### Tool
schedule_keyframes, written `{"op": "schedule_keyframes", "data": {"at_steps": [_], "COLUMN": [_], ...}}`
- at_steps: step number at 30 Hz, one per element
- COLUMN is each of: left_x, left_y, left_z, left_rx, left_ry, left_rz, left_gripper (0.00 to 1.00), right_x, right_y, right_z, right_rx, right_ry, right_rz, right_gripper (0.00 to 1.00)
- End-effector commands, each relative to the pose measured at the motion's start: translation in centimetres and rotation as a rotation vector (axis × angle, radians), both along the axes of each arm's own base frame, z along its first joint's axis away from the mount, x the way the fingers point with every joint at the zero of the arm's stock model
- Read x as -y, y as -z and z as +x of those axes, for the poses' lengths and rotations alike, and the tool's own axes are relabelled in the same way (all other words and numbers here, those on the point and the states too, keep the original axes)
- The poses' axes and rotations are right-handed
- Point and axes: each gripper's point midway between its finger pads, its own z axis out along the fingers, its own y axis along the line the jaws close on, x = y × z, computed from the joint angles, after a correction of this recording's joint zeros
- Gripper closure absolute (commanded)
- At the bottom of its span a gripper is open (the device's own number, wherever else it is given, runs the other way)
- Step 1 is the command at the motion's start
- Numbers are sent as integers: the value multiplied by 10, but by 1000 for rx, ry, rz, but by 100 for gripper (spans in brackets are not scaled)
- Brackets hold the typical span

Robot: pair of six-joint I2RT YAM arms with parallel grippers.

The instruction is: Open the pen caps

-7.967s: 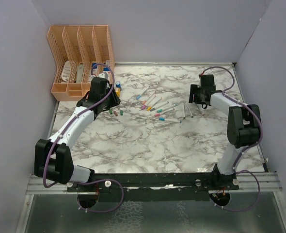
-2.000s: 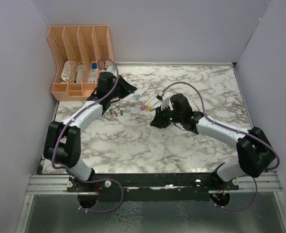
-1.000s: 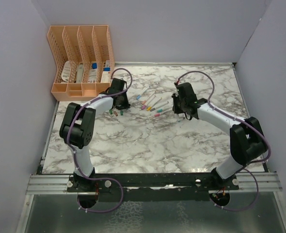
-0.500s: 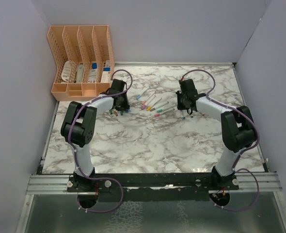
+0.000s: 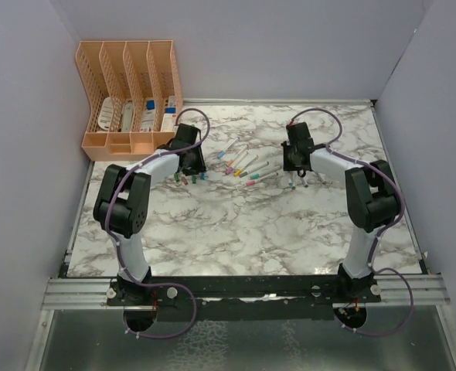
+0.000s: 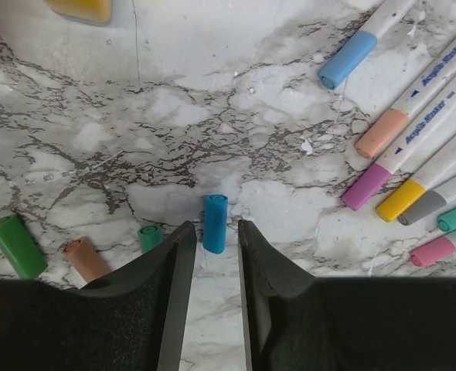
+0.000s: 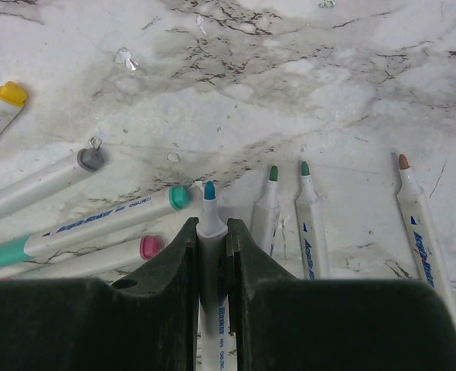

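A blue pen cap [image 6: 215, 222] lies on the marble. Its near end sits between the tips of my left gripper [image 6: 212, 232], which is open with a gap on each side of the cap. A green cap [image 6: 15, 246], a brown cap [image 6: 85, 259] and a small green cap [image 6: 150, 236] lie to its left. In the top view the left gripper [image 5: 191, 168] hangs over this cap cluster. My right gripper [image 7: 210, 226] is shut on a white pen [image 7: 209, 207] with a bare blue tip. It is held low beside three uncapped pens [image 7: 309, 220].
Capped pens [image 6: 402, 116] lie fanned out to the right of the loose caps, between the two grippers [image 5: 243, 165]. A yellow-bottomed bottle [image 6: 79, 8] stands just beyond the caps. A peach organiser [image 5: 127, 93] fills the back left corner, with walls on both sides.
My left gripper's jaws have parted and let the blue cap go onto the table. The right gripper has carried the uncapped blue pen slightly right, next to the other uncapped pens.
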Motion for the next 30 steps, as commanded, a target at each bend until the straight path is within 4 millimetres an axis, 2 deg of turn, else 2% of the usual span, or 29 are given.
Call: {"op": "schedule_keyframes", "data": {"at_steps": [1,7,10,11,14,17,20,23,26,30], "left_x": [-1,-3,-3,-4,-4,-5,-5,-6,-5,-5], "left_y": [-52,-77,-79,-93,-97,-102,-109,-116,-121,-126], "left_z": [10,6,4,3,1,0,-2,-3,-6,-10], "left_rx": [113,157,158,188,196,205,218,231,240,250], "left_ry": [-10,-16,-19,-20,-19,-21,-25,-28,-27,-26], "left_rz": [-13,-33,-35,-45,-47,-51,-58,-67,-79,-90], "left_gripper": [68,68,68,68,68,68,68,68,68,68], "right_x": [-3,-4,-3,-4,-4,-2,-4,-8,-11,-16], "right_y": [1,4,3,3,1,-5,-20,-32,-37,-39], "right_z": [11,11,11,10,10,11,15,21,29,42], "right_rx": [16,13,15,15,19,31,71,97,109,111], "right_ry": [15,16,17,17,18,22,11,-19,-45,-78], "right_rz": [33,40,44,46,48,47,57,63,54,41], "right_gripper": [88,82,78,73,68,68,68,56,40,33]}}
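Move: The blue cap lies just let go between the left fingers, about 1 cm ahead and 2 cm below; a green cap is 3 cm to that cap's left and a brown cap 6 cm, both about 2 cm nearer the base. The right hand still grips the uncapped blue-tipped pen, its middle 2 cm back and 1 cm below. Beside this pen a green-tipped pen lies 2 cm right and level, the teal pen 6 cm left and 1 cm farther out, the pink pen 7 cm left and 1 cm back. The left hand, its fingers already parted and staying so, lifts almost straight up about 11 cm from the blue cap while the wrist tips up roughly 15 degrees. Meanwhile the right hand eases down under 1 cm, holds in place as its fingers open and release the blue-tipped pen beside the green-tipped one, then, opening wider to about two thirds, rises some 2 cm and edges about 1.5 cm forward, off the pen. ##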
